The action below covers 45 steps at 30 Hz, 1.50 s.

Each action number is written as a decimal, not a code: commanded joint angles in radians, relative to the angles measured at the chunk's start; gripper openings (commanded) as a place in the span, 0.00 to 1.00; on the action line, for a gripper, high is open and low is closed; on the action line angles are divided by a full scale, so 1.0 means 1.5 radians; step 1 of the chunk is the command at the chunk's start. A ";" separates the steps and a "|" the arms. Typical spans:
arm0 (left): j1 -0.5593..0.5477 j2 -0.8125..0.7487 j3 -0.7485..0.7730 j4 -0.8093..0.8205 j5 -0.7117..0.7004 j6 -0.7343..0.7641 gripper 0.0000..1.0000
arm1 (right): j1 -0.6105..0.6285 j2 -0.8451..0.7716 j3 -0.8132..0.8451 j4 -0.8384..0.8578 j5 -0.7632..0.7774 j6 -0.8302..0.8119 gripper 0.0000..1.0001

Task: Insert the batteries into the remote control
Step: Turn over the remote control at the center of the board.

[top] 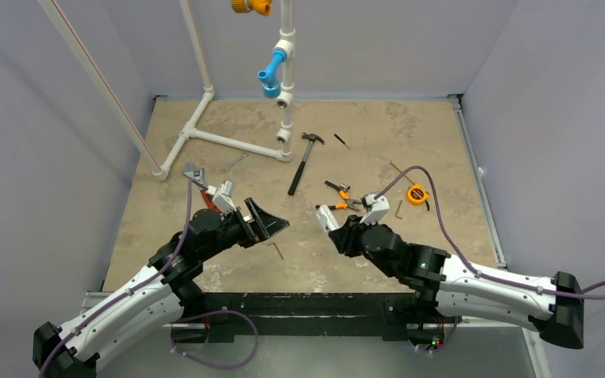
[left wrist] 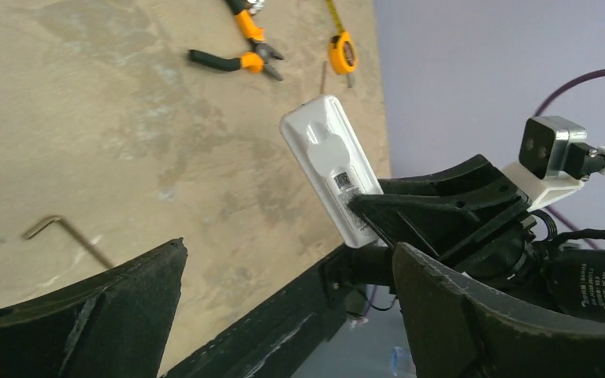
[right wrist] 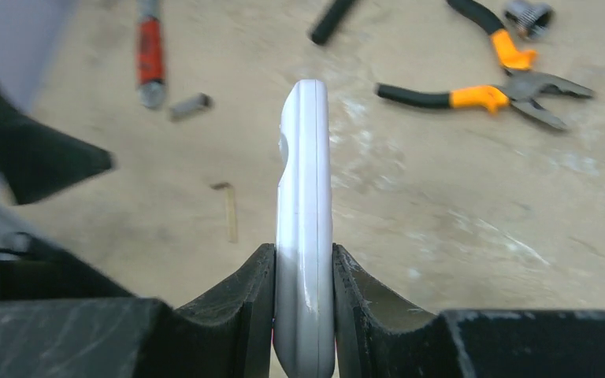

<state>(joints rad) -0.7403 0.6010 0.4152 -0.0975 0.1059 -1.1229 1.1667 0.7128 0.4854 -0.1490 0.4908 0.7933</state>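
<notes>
The remote control point(right wrist: 305, 181) is a slim white handset standing edge-on between the fingers of my right gripper point(right wrist: 303, 291), which is shut on its lower end. The left wrist view shows its plain white back point(left wrist: 329, 153), with a label, slanting up from the right gripper's black fingers point(left wrist: 433, 213). In the top view the remote control point(top: 327, 215) sticks out to the left of my right gripper point(top: 339, 228), above the table. My left gripper point(left wrist: 291, 307) is open with nothing between its fingers and hovers just left of the remote point(top: 272, 223). A small grey cylinder, likely a battery, shows in the right wrist view.
Orange-handled pliers point(top: 339, 197), a hammer point(top: 303, 161) and a yellow tape measure point(top: 417, 194) lie beyond the grippers. A hex key point(top: 277, 250) lies near the front edge. A wrench point(top: 194, 175) and a white pipe frame point(top: 228, 140) stand at the back left.
</notes>
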 commanded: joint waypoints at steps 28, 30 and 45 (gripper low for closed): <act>-0.001 -0.087 0.030 -0.196 -0.124 0.122 1.00 | 0.247 0.655 0.294 -0.412 0.362 0.071 0.34; -0.001 -0.089 0.025 -0.195 -0.126 0.124 1.00 | 0.251 0.654 0.291 -0.374 0.341 0.046 0.39; -0.001 -0.091 0.097 -0.349 -0.255 0.185 1.00 | 0.109 0.353 0.101 0.009 -0.003 -0.149 0.86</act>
<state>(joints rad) -0.7403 0.4648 0.4713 -0.5175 -0.1520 -0.9112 1.4731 1.4090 0.7441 -0.3901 0.7403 0.6777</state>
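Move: Just below the right hand, which holds the remote edge-on by its lower end, is the bare board spot it is taken to: about 1 cm ahead, 1 cm left and 14 cm down. Around it at board height lie the hex key, some 16 cm left of the hand and 5 cm ahead, and the orange pliers, about 19 cm ahead and 3 cm right. From the empty left hand the spot is roughly 14 cm right, 1 cm back and 16 cm below. Sinking some 13 cm to the board, the right hand rolls its left side down by about 65 degrees, laying the remote over from its edge. Low down, its fingers open wide and let go; it then backs off up and left by a few centimetres, rolling partly back. The left hand, still wide open, draws about 7 cm left and 4 cm down, away from the remote. ##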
